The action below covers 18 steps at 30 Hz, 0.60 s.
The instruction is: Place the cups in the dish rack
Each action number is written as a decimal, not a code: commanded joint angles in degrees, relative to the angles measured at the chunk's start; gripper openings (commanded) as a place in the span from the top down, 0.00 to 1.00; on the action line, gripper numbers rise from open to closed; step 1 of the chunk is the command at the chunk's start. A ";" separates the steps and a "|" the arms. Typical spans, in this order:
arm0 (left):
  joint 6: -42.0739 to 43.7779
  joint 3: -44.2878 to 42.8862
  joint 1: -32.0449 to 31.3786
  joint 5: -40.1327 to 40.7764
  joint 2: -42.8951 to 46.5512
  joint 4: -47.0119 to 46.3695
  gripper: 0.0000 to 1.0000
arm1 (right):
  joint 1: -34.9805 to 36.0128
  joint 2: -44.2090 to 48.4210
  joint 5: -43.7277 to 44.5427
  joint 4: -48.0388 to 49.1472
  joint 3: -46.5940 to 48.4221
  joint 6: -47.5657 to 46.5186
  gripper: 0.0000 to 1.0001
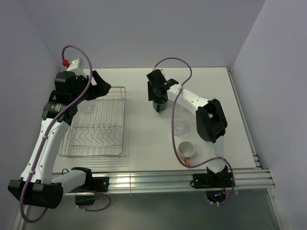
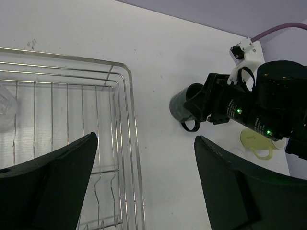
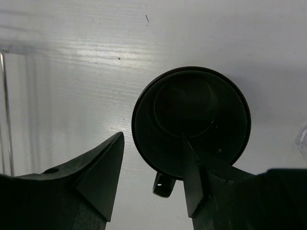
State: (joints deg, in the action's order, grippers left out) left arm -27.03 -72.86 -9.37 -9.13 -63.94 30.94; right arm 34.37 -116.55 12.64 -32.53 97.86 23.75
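The black mug (image 3: pixel 192 120) stands upright on the white table, right of the dish rack (image 1: pixel 96 125). My right gripper (image 3: pixel 151 158) is open just above it: one finger is over the mug's inside, the other outside its left wall, and the handle (image 3: pixel 163 184) shows between them. The mug also shows in the left wrist view (image 2: pixel 182 106). My left gripper (image 2: pixel 146 143) is open and empty above the rack's far right corner (image 2: pixel 122 72). A clear tumbler (image 2: pixel 7 112) sits in the rack. Another clear tumbler (image 1: pixel 181 123) and the orange mug (image 1: pixel 186 150) stand on the table.
A pale yellow-green cup (image 2: pixel 256 140) lies on the table beyond the right arm. The right arm's elbow (image 1: pixel 211 120) hangs over the table's right half. Walls close in the table at the back and sides.
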 commanded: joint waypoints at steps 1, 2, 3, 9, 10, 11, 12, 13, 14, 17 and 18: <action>1.10 0.70 -0.04 -1.25 1.54 -2.37 0.11 | 0.61 -1.66 1.15 -0.51 2.77 -0.54 0.43; 1.01 0.79 -0.04 -1.33 1.54 -2.46 0.11 | 0.61 -2.10 1.15 -0.51 3.03 -0.63 0.44; 1.01 0.96 -0.04 -1.33 1.54 -2.55 0.11 | 0.61 -2.80 1.24 -0.51 3.12 -0.55 0.45; 0.57 2.19 -0.04 -1.60 1.63 -2.81 0.11 | 0.70 -5.96 0.89 -1.57 5.14 -1.07 0.50; 0.57 2.46 -0.04 -1.68 1.63 -2.99 0.11 | 0.70 -6.23 0.98 -1.65 5.32 -1.25 0.52; 0.40 2.63 -0.04 -1.69 1.63 -3.16 0.12 | 0.79 -6.41 0.98 -1.66 5.41 -1.33 0.55; 0.40 2.72 -0.04 -1.69 1.54 -3.17 0.12 | 0.79 -6.58 1.07 -1.66 5.32 -1.34 0.60; 0.22 2.98 -0.04 -1.86 1.54 -3.34 0.13 | 0.87 -6.67 1.07 -1.66 5.32 -1.51 0.73; 0.13 3.16 -0.04 -2.04 1.45 -3.43 0.14 | 0.79 -6.76 1.07 -1.83 5.49 -1.51 0.82; -0.83 4.13 -0.13 -2.83 1.54 -4.39 0.16 | 0.79 -5.54 1.15 -2.27 5.23 -1.86 1.00; -1.18 4.48 -0.04 -3.26 1.63 -4.83 0.16 | 0.79 -4.92 0.89 -2.27 4.97 -1.95 1.00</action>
State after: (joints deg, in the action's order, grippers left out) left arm -27.31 -69.12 -9.37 -10.28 -63.75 29.74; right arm 34.74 -123.11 13.69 -34.65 101.32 21.91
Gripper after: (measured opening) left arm 0.841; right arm 0.054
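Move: The black mug's middle is about 3 cm to the right of the right hand and 1 cm ahead, some 7 cm below, so its left rim lies nearly under the open fingers. The clear glass stands about 12 cm back and 13 cm to the right of the hand; the small glass is roughly 18 cm right, about 1 cm back. From the left hand, the black mug lies about 11 cm ahead, 22 cm right and 28 cm lower. Lower the right gripper about 4 cm, almost straight down, over the left rim of the black mug, one finger inside and the other outside. Once down, hold there and close the fingers nearly shut to pinch the mug's left wall. Meanwhile let the open left gripper sink some 2 cm above the rack. ##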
